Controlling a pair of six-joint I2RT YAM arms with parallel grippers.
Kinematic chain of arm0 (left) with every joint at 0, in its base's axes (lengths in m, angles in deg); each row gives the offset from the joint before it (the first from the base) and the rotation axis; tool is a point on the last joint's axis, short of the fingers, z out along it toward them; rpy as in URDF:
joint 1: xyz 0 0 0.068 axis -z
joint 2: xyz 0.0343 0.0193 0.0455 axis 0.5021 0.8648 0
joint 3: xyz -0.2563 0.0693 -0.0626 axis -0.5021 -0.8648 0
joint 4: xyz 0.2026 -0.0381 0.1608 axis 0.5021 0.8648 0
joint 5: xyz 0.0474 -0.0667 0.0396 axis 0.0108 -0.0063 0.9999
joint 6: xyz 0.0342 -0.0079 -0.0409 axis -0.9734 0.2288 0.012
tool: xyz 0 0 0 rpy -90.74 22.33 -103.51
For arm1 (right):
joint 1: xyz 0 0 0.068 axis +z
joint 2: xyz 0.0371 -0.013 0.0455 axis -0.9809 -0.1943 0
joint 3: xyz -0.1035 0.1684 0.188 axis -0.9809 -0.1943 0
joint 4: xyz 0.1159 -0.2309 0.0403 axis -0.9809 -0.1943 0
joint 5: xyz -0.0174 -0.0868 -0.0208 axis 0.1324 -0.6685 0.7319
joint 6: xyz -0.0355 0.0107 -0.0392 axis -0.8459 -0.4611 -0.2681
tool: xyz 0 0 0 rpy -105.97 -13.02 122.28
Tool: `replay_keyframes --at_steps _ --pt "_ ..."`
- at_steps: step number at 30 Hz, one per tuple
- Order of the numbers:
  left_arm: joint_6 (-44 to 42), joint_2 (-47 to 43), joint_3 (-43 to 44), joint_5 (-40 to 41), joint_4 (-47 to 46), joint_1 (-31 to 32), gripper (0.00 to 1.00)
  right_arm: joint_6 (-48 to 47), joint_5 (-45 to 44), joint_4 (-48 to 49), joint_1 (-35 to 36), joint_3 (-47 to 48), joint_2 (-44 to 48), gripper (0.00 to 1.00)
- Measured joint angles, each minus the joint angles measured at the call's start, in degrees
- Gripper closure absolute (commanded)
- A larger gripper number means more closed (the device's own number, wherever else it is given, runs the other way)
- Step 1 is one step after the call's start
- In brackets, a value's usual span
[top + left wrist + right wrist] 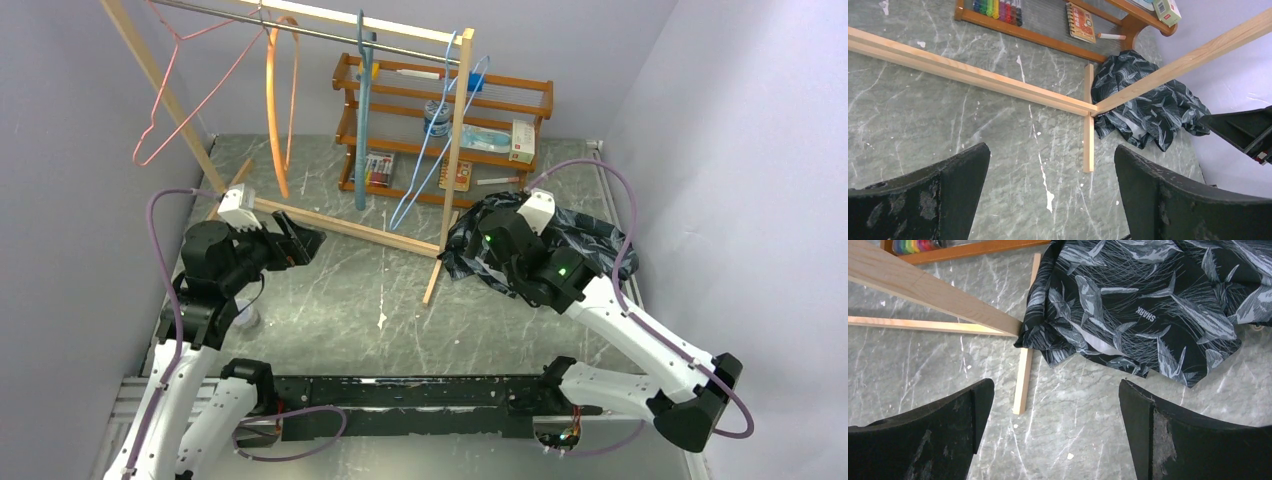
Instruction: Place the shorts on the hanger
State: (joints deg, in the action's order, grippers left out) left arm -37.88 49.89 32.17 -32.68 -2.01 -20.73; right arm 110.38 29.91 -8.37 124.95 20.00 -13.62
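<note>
The shorts (592,232) lie crumpled on the table at the right, against the foot of the wooden rack; they are black with pale shark prints. They also show in the left wrist view (1148,107) and the right wrist view (1148,305). The thin light-blue wire hanger (420,180) hangs from the rail beside the rack's right post. My right gripper (1057,385) is open and empty, hovering over bare table just in front of the shorts. My left gripper (305,240) is open and empty (1052,150), above the table in front of the rack's base bar.
The wooden rack has a base bar (340,225), a right post (455,140) and a foot (1023,380) on the table. A pink wire hanger (165,100), an orange hanger (272,110) and a teal plastic hanger (362,110) hang on the rail. A wooden shelf (520,95) stands behind.
</note>
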Motion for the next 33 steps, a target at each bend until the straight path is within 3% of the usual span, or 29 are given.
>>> replay_keyframes --at_steps 8,19,26,33 --pt "-0.3 -0.4 -0.1 0.1 -1.7 0.0 0.01 0.4 -0.3 0.6 0.0 0.0 -0.5 0.00" --pt "-2.2 -3.4 -5.2 1.9 -4.6 0.0 0.01 4.5 -10.3 1.1 -1.2 -0.5 -8.1 0.01" --pt "-3.1 -3.1 -5.3 2.3 -4.6 0.0 0.01 -1.0 -4.2 9.0 -19.2 -4.2 -13.2 0.02" --pt "-3.7 -4.5 -5.4 2.3 -4.6 0.0 0.01 -5.1 2.9 16.2 -30.1 -5.4 -19.8 0.06"
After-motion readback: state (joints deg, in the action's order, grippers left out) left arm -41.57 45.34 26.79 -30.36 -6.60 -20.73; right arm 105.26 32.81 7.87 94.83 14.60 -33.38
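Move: The shorts lie bunched on the table in front of the empty, open right hand, their middle some 15 cm ahead, 17 cm to its right and 20 cm below. At about the same depth, roughly 8 cm left of this hand, the right post of the rack meets the table; the wooden shelf stands farther out, some 37 cm ahead and 7 cm left. From the left hand the shorts are far to the right, about 50 cm, some 15 cm ahead and 25 cm below. The right hand, after a short wait, swings away from the rack post and in over the shorts, going about 12 cm to the right while sinking some 10 cm and reaching about 9 cm forward. On the way the wrist turns some 25 degrees clockwise and tips its fingers a little further down, the fingers staying wide open as they come down towards the printed cloth in the left half of the shorts, with no touch on it to be seen. ##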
